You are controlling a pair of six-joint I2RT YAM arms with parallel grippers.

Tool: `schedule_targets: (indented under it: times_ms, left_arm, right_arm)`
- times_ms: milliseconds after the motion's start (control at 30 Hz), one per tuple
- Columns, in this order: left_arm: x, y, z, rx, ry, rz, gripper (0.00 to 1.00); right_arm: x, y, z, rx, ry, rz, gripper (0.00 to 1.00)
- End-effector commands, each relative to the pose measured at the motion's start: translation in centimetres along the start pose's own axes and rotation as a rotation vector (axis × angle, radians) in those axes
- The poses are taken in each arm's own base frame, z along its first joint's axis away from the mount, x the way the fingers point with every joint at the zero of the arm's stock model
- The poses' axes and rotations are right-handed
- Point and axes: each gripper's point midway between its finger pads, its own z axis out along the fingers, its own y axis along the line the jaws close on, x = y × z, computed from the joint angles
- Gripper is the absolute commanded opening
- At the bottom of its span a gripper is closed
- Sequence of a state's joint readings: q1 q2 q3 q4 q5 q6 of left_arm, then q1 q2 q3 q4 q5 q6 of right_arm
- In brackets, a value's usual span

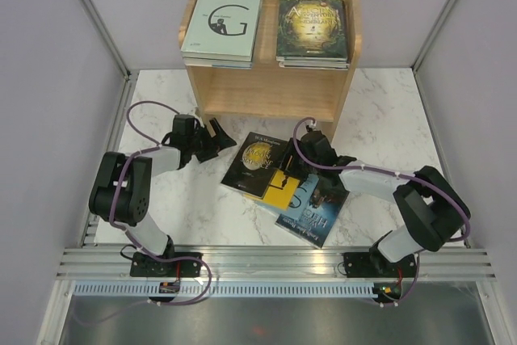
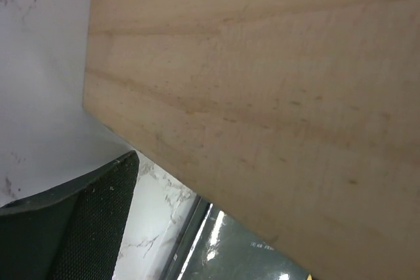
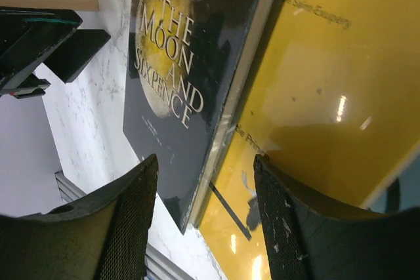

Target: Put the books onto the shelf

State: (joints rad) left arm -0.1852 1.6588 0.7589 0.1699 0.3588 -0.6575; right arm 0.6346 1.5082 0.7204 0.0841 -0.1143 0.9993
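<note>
The shelf (image 1: 266, 86) stands at the back, with a pale green "G" book (image 1: 222, 26) and a dark green-gold book (image 1: 313, 28) lying in two stacks on its top board. Four books overlap on the table in front: a black one (image 1: 257, 163), a yellow one (image 1: 280, 189), a light blue one and a dark blue one. My right gripper (image 1: 291, 171) hovers open just above the black book (image 3: 177, 63) and the yellow book (image 3: 315, 96), its fingers (image 3: 125, 227) astride the black book's edge and holding nothing. My left gripper (image 1: 215, 140) stands open by the shelf's lower left corner, empty.
In the left wrist view the shelf's wooden side (image 2: 262, 96) fills most of the frame, very close, with one finger (image 2: 85, 227) and a dark glossy cover (image 2: 236, 254) below it. White walls enclose the marble table (image 1: 388, 119). An aluminium rail (image 1: 275, 260) runs along the near edge.
</note>
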Motion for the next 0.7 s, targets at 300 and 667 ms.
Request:
schedule_targets:
  times_ms: [300,667]
  left_arm:
    - [8.4,-6.1,1.9,0.194,0.232,0.129,0.93]
    - [16.7,-9.3,-2.5,0.417,0.376,0.089,0.91]
  right_arm:
    - [4.1,-1.3,4.6,0.096,0.063,-0.042,0.66]
    - [6.8,-3.3,3.3,0.082,0.091,0.02,0.64]
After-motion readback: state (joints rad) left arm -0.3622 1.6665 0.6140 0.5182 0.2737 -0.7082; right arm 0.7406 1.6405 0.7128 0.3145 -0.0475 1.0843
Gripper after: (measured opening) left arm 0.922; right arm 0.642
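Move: From the left hand, The Moon and Sixpence lies about 9 cm to the right and 6 cm back, a few centimetres lower; the shelf's front left leg stands right beside this hand, some 4 cm left and 2 cm ahead. From the right hand the same book's middle is roughly 9 cm left and 1 cm ahead, 3 cm down, with the yellow book almost beneath, about 2 cm back and 1 cm left. Shoving the shelf's left leg along with its gripper body, the left hand goes about 5 cm right towards the black book, then slightly back, its wide-open fingers tipping up some 10 degrees. The right hand slides about 5 cm left, sinking a little, its part-open fingers straddling the book's right edge and the outer one pushing that edge left, then eases back slightly. ##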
